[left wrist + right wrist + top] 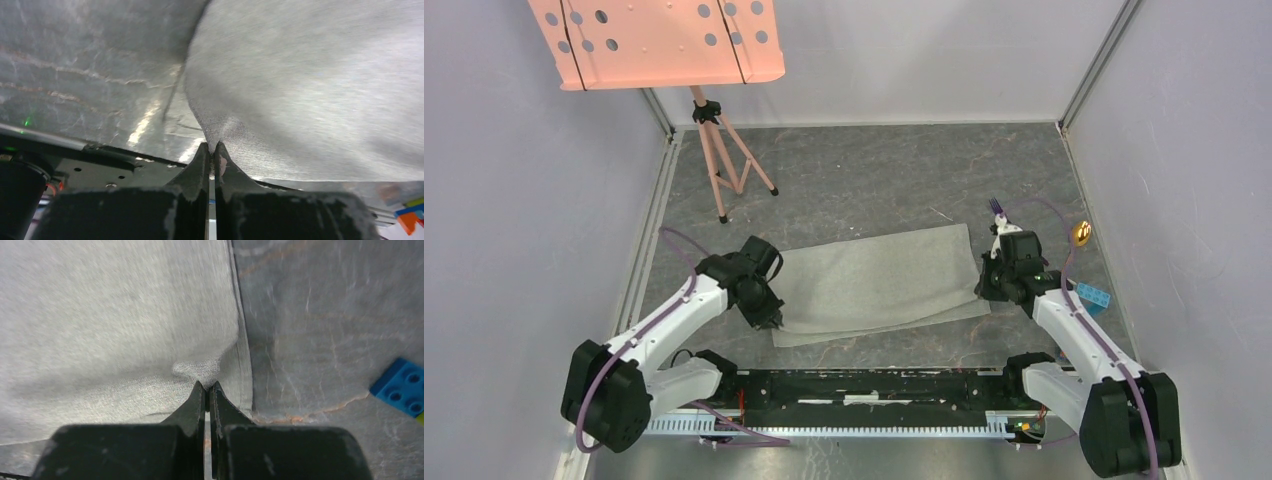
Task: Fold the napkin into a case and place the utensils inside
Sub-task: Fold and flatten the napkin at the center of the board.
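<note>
The grey napkin (879, 283) lies spread across the dark mat between the two arms. My left gripper (769, 322) is shut on the napkin's near-left corner; the left wrist view shows the cloth (310, 85) pinched and pulled up at the fingertips (213, 150). My right gripper (987, 287) is shut on the napkin's right edge, where the fabric (125, 320) puckers between the tips (207, 387). A purple fork (996, 210) lies just beyond the right gripper. The spoon's gold bowl (1081, 233) sits further right. No folded case shows.
A salmon-pink perforated panel (659, 40) stands on a tripod (724, 165) at the back left. Toy blocks (1092, 297) lie by the right arm, a blue one (402, 386) in the right wrist view. Grey walls enclose the mat on three sides.
</note>
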{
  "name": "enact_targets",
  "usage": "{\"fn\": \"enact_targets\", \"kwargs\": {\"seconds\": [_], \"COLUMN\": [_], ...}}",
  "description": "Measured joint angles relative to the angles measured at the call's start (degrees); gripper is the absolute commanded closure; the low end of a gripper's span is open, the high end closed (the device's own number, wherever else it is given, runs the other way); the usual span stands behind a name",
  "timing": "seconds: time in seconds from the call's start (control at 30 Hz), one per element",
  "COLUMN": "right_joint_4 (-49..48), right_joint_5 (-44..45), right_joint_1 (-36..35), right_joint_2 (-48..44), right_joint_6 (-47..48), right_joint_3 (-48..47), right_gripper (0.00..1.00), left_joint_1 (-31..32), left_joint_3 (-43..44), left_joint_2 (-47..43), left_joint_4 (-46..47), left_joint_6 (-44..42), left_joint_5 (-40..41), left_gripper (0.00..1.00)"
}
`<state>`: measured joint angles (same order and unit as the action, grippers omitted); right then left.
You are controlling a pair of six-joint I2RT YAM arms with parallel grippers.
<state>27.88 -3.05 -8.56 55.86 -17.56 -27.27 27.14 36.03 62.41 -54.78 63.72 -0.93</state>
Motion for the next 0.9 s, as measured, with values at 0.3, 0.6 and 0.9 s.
{"fn": "enact_targets", "kwargs": {"seconds": [0.3, 0.6, 0.9], "right_joint_4": [-4.7, -9.6, -8.2], "right_joint_5": [-2.5, -8.0, -10.7], "right_joint_1": [0.1, 0.1, 0.1], "right_joint_2": [15.7, 23.0, 14.1], "right_joint_6": [0.4, 1.2, 2.5], "right_joint_3": [-23.7, -33.5, -14.2], "right_gripper": [1.00, 1.00, 1.00], "left_joint_1": [-6.3, -7.5, -7.5], "left_joint_3": [29.5, 38.8, 14.2], "left_joint_2": [17.3, 18.9, 4.8], "left_joint_4": [-1.3, 0.8, 2.6], "left_joint_6": [-11.6, -22.3, -22.7], "left_joint_5": [6.4, 13.9, 10.4], "left_gripper": [0.98, 0.98, 0.98]}}
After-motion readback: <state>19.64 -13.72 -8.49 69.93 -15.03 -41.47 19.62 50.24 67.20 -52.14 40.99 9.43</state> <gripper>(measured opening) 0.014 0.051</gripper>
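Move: Both my hands still pinch the near corners of the napkin's upper layer, 3 to 4 cm above the board. The napkin's middle lies about 9 cm ahead and 26 cm right of my left hand, and some 2 cm ahead and 25 cm left of my right. The lower layer's near corners peek out about 5 cm behind each hand. The fork lies roughly 14 cm ahead and 10 cm right of my right hand. I keep both pinches shut and fling the upper layer's near edge forward and up over the lower layer, nearly 20 cm out and about 14 cm up, fingertips swinging forward some 20 degrees. Then I draw both hands back and down together, my fingers tipping partly back, and finish about 8 or 9 cm forward and 5 cm higher, each hand roughly 4 cm to the left. ##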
